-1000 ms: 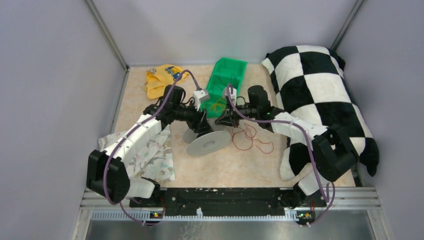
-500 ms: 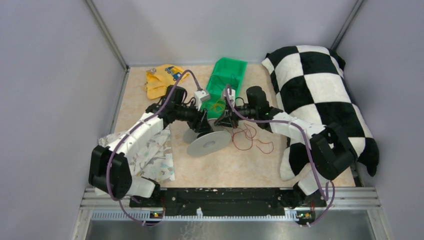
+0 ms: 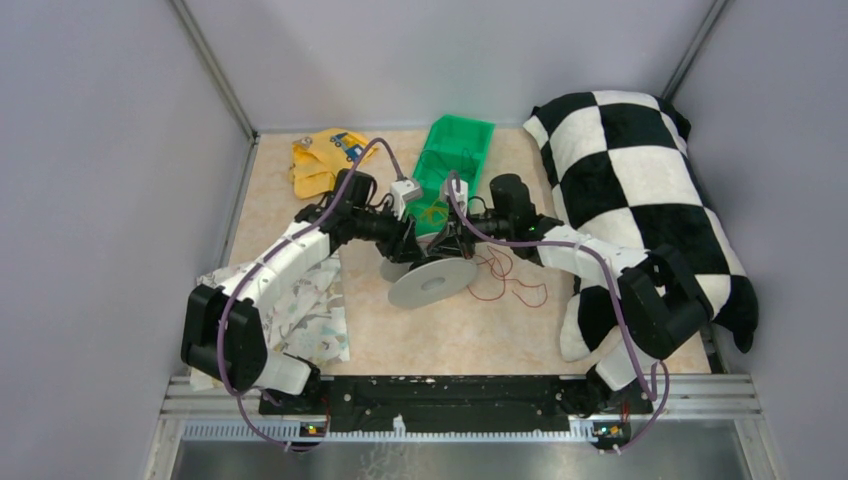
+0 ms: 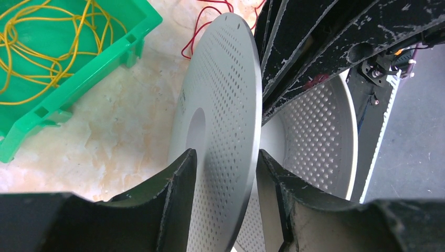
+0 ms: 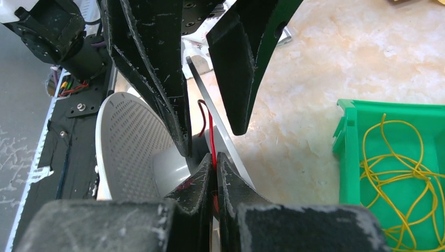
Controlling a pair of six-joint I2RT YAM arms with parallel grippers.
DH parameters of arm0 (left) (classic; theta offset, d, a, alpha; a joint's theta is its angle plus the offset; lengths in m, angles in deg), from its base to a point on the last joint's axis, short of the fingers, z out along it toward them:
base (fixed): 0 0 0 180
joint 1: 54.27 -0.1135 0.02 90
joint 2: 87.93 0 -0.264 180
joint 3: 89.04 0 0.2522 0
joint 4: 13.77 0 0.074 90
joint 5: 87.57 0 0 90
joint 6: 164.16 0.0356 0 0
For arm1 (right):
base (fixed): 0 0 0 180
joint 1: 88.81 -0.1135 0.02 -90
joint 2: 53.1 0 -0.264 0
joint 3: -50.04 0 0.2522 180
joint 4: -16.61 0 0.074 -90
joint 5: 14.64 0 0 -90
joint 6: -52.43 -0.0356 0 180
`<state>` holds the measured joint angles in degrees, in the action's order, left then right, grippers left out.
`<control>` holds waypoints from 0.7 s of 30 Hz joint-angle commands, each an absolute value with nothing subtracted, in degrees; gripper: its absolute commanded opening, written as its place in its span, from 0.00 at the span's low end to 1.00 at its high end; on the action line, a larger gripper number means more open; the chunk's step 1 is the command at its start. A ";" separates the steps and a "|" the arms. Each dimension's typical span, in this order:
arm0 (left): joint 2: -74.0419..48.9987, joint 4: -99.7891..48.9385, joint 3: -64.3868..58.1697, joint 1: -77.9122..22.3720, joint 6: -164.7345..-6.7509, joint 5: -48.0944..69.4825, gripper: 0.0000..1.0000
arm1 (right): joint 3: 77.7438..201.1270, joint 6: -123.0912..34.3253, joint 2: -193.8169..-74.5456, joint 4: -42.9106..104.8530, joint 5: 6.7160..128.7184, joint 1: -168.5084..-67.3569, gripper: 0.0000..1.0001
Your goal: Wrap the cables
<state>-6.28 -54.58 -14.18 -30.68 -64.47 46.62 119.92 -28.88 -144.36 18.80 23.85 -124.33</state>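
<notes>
The grey perforated spool [image 3: 435, 282] stands tilted at the table's middle. My left gripper [image 3: 408, 248] reaches it from the left. In the left wrist view its jaws [image 4: 226, 157] stand apart on either side of one spool flange [image 4: 225, 94], open, with the rim close to the right finger. My right gripper [image 3: 445, 243] meets the spool from the right. It is shut [image 5: 214, 156] on the thin red cable [image 5: 211, 134], right at the spool's hub [image 5: 170, 168] between the flanges. The rest of the cable [image 3: 505, 280] lies in loose loops on the table beside the spool.
A green bin [image 3: 455, 160] holding a yellow wire bundle [image 4: 47, 47] stands just behind the grippers. A black-and-white checkered pillow [image 3: 640, 190] fills the right side. A yellow cloth [image 3: 320, 160] lies at the back left, a patterned cloth [image 3: 305, 310] under the left arm.
The spool has shifted a little to the right. My left jaws have narrowed around the flange. The right gripper stays shut on the cable.
</notes>
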 commanded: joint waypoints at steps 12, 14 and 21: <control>-6.99 -54.07 -11.12 -30.89 -64.06 47.82 0.35 | 119.88 -30.08 -144.73 14.20 24.65 -125.05 0.00; -7.30 -53.97 -11.21 -30.89 -64.06 47.54 0.30 | 119.79 -30.22 -144.77 14.23 24.56 -125.10 0.00; -7.52 -54.74 -10.50 -30.89 -64.00 47.00 0.00 | 118.96 -31.19 -143.94 14.03 25.21 -125.10 0.00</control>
<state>-6.28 -56.48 -13.35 -30.63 -62.98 46.25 119.70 -30.83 -144.39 16.53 24.20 -124.33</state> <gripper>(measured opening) 0.030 0.006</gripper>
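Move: The upper rim of the spool's far flange already sits between my half-open left fingertips, about 1 cm below them. The spool's middle is roughly 4 cm back, 2 cm right and 8 cm down. My right fingers hold the red cable; the same rim is some 4 cm to their left, and level fore and aft. From my left hand, the green box is about 17 cm ahead and 7 cm right, on the table some 14 cm below. I close my left fingers from half open to almost shut, pinching the far flange's rim and catching the red cable against its inner face. My left hand stays practically in place, shifting under about 1 cm. My right fingers stay shut on the cable close beside it, easing only about half a centimetre up and forward. ##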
